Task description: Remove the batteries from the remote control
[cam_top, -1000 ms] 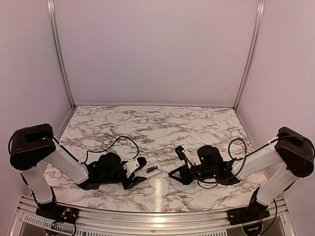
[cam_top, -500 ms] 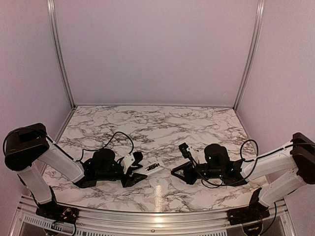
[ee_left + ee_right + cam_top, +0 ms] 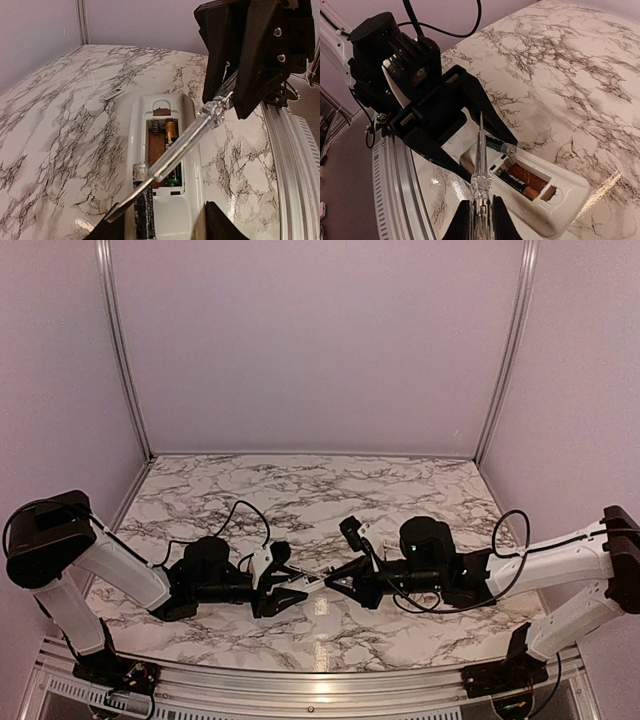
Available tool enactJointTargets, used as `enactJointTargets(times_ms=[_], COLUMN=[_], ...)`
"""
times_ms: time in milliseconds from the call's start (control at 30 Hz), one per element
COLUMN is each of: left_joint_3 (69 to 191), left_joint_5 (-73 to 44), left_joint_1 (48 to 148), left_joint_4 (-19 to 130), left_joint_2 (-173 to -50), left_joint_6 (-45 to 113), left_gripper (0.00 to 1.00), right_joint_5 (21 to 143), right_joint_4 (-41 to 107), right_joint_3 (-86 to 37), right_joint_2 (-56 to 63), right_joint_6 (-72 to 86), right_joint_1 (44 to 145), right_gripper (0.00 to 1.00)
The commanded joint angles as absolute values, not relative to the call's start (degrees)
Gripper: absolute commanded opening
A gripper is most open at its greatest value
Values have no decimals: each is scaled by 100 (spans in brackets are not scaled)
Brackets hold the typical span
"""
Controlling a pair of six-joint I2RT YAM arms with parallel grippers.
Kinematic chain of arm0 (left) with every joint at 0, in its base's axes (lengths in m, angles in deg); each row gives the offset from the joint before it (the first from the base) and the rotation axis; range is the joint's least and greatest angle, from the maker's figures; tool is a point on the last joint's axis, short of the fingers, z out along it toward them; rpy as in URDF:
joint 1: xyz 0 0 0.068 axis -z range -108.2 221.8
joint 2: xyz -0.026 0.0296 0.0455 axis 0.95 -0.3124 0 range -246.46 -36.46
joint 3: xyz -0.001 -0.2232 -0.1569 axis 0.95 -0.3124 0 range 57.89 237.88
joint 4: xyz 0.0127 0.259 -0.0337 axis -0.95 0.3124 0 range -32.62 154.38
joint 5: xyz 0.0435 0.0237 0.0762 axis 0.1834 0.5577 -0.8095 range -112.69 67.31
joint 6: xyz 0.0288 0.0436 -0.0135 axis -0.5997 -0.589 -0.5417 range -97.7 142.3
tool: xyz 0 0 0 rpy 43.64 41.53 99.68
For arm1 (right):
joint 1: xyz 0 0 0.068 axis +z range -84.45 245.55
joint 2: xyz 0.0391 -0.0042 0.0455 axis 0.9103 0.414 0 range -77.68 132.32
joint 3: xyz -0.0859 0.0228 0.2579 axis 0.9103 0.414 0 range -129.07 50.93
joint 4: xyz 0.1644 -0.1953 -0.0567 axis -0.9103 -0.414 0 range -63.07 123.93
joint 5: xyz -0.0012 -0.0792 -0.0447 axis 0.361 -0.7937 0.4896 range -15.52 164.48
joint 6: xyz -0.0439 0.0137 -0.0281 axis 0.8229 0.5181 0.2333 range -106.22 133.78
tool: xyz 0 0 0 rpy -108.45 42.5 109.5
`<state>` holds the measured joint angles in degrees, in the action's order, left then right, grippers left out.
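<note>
My left gripper (image 3: 165,231) is shut on the white remote control (image 3: 165,112), its fingers (image 3: 226,226) against the remote's two sides. The remote's back is open, showing a reddish recess. One of the batteries (image 3: 171,134) lies in the recess. The other battery (image 3: 144,212), dark with a silver tip, rests on the remote's edge by the left finger. My right gripper (image 3: 480,222) is shut on a clear-handled screwdriver (image 3: 481,172), whose blade crosses above the recess and the loose battery (image 3: 496,145). In the top view both grippers (image 3: 285,592) (image 3: 340,583) meet at the table's front middle.
The marble table (image 3: 320,490) is walled on three sides. An aluminium rail (image 3: 290,160) runs along its near edge, close to the remote. Black cables (image 3: 245,525) loop behind both wrists.
The right arm has swung left toward the remote, bringing the screwdriver's blade over the open recess. The left gripper still holds the remote, shifted slightly right.
</note>
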<state>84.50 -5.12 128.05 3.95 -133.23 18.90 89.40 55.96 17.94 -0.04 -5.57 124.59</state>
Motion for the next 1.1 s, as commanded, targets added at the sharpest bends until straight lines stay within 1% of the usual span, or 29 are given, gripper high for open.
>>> enactJointTargets(times_ms=[0, 433, 700, 900, 1067], left_joint_3=[8601, 8727, 8844, 8848, 8922], left_joint_5=[-505, -760, -1697, -2421, -2423], left_joint_1=[12816, 12814, 12822, 12840, 12870], left_joint_4=[84, 369, 819, 895, 894], left_joint_2=[-13172, -13252, -13324, -13379, -13500], left_joint_6=[1860, 1763, 1436, 1238, 1223], left_gripper=[0, 0, 0, 0, 0], right_joint_5=[8567, 7931, 7504, 7778, 8247], right_joint_4=[4835, 3896, 2950, 2593, 2750], right_joint_3=[1424, 945, 792, 667, 495], right_joint_2=[72, -378, -559, -474, -168], right_joint_6=[-482, -601, -668, -747, -771], right_joint_1=[12487, 12487, 12485, 12511, 12631], right_gripper=[0, 0, 0, 0, 0])
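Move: The left gripper still holds the remote, whose middle sits about 4 cm to its right and 1 cm ahead. A loose battery lies by its forward finger, about 2 cm ahead, 1 cm right and 1 cm up. The battery still in the compartment is about 5 cm right, level ahead-wise. From the right gripper, which holds the screwdriver across the remote, the remote's middle is some 3 cm ahead, 4 cm left and 5 cm below. Draw the screwdriver clear of the loose battery and off the remote: take the right gripper about 2.5 cm forward, then some 3 cm right, easing slightly back, while tipping the blade down and turning a little clockwise. Lift the left gripper about 1 cm, then carry the remote some 5 cm forward, turning about 15 degrees counter-clockwise. Keep both grips. ##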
